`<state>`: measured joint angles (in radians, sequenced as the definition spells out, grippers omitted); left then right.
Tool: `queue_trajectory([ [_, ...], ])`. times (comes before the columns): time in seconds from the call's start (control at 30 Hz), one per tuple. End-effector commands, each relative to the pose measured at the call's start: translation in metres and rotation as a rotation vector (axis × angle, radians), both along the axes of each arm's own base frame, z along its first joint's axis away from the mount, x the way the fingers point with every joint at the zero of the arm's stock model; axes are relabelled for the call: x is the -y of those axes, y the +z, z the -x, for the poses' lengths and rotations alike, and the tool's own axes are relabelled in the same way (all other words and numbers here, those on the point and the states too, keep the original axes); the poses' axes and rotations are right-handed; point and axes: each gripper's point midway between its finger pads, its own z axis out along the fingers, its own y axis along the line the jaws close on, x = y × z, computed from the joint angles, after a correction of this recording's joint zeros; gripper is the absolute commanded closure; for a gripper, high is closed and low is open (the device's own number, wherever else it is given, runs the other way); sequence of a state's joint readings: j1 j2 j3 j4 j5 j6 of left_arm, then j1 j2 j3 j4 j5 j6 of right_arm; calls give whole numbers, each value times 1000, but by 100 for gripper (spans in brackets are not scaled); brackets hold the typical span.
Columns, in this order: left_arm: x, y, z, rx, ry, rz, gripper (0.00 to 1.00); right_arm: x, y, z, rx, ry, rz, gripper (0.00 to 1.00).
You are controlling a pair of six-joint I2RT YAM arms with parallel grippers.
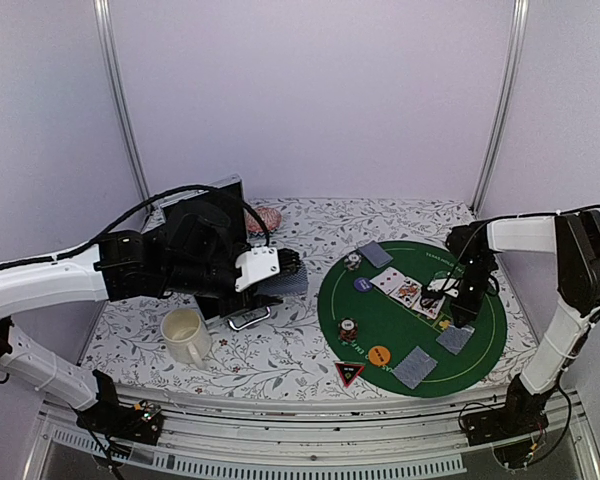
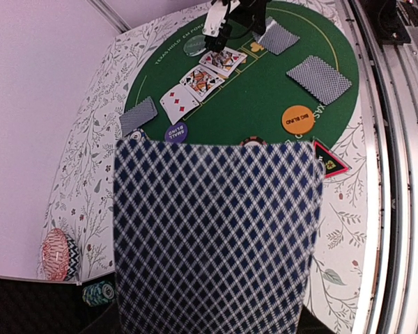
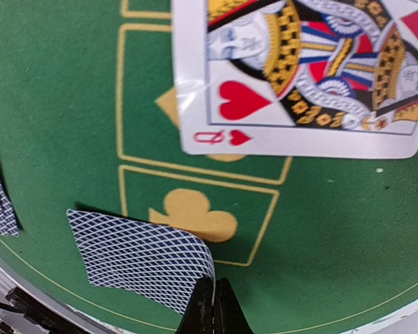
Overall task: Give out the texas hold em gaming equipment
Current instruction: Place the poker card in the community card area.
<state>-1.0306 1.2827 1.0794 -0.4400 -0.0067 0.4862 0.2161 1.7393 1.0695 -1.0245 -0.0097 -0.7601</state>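
Note:
The round green mat (image 1: 480, 365) carries face-up cards (image 1: 405, 290), face-down grey-blue cards (image 1: 375, 253) (image 1: 416, 366), striped chips (image 1: 349, 327), a purple disc (image 1: 362, 284), an orange disc (image 1: 379, 354) and a black-red triangle marker (image 1: 349, 373). My left gripper (image 1: 280, 272) is left of the mat, shut on a deck of cards (image 2: 216, 236) that hides its fingers in the left wrist view. My right gripper (image 3: 214, 306) is shut on the corner of a face-down card (image 3: 143, 257), sliding it across the mat's right side (image 1: 455, 338). A queen of hearts (image 3: 299, 76) lies just beyond.
A cream mug (image 1: 185, 335) stands near the left front. A pink striped round object (image 1: 268, 218) sits at the back, also in the left wrist view (image 2: 57, 254) beside a teal chip stack (image 2: 97, 292). A clear disc (image 2: 193, 46) lies on the mat.

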Motion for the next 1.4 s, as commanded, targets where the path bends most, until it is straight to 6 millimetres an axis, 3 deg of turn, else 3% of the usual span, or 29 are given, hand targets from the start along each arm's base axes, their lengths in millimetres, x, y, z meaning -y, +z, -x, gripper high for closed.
queue_trajectory([
  [0.0, -2, 5, 0, 17, -8, 19, 50, 15, 0, -42, 124, 27, 62, 98],
  [0.33, -4, 2, -1, 20, -8, 10, 50, 20, -9, -63, 165, 44, 76, 98],
  [0.67, -5, 1, -1, 23, -8, 8, 50, 10, -8, -65, 165, 29, 23, 97],
  [0.73, -4, 1, -1, 25, -9, 7, 50, 8, -7, -64, 161, 25, 13, 92],
  [0.97, -5, 1, 0, 24, -11, 7, 49, 27, 6, -76, 231, 10, 128, 62],
  [1.1, -5, 2, 1, 23, -16, 9, 49, 33, 33, -87, 321, -7, 185, 51],
  [1.2, -5, 2, 1, 27, -19, 10, 49, 34, 69, -101, 461, -18, 253, 44],
  [1.23, -5, 3, 1, 29, -18, 11, 49, 27, 94, -114, 544, -33, 241, 37],
  [1.3, -6, 3, 1, 31, -18, 10, 49, 1, 142, -128, 702, -59, 163, 4],
  [1.37, -6, 3, 1, 36, -18, 11, 49, -43, 196, -133, 866, -57, 7, 1],
])
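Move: The club slot at the near end of the community row lies about 3 cm left of the right hand and 1 cm ahead, some 2 cm below; that hand still pinches the face-down poker card by its forward edge. Just past the slot is the queen of hearts, 7 cm ahead and 7 cm left of the hand; the dealer disc is 13 cm ahead, 3 cm left. From the left hand, the slot is some 40 cm right, 6 cm ahead, 22 cm below. Carrying the poker card low over the mat, the right hand goes about 5 cm forward and slightly right, sinking a little, to bring the card over the club slot beside the queen. There the fingers open, and the emptied hand rises about 8 cm while moving another 4 to 5 cm forward past the card, its fingertips tilting forward by some 30 degrees in all. ##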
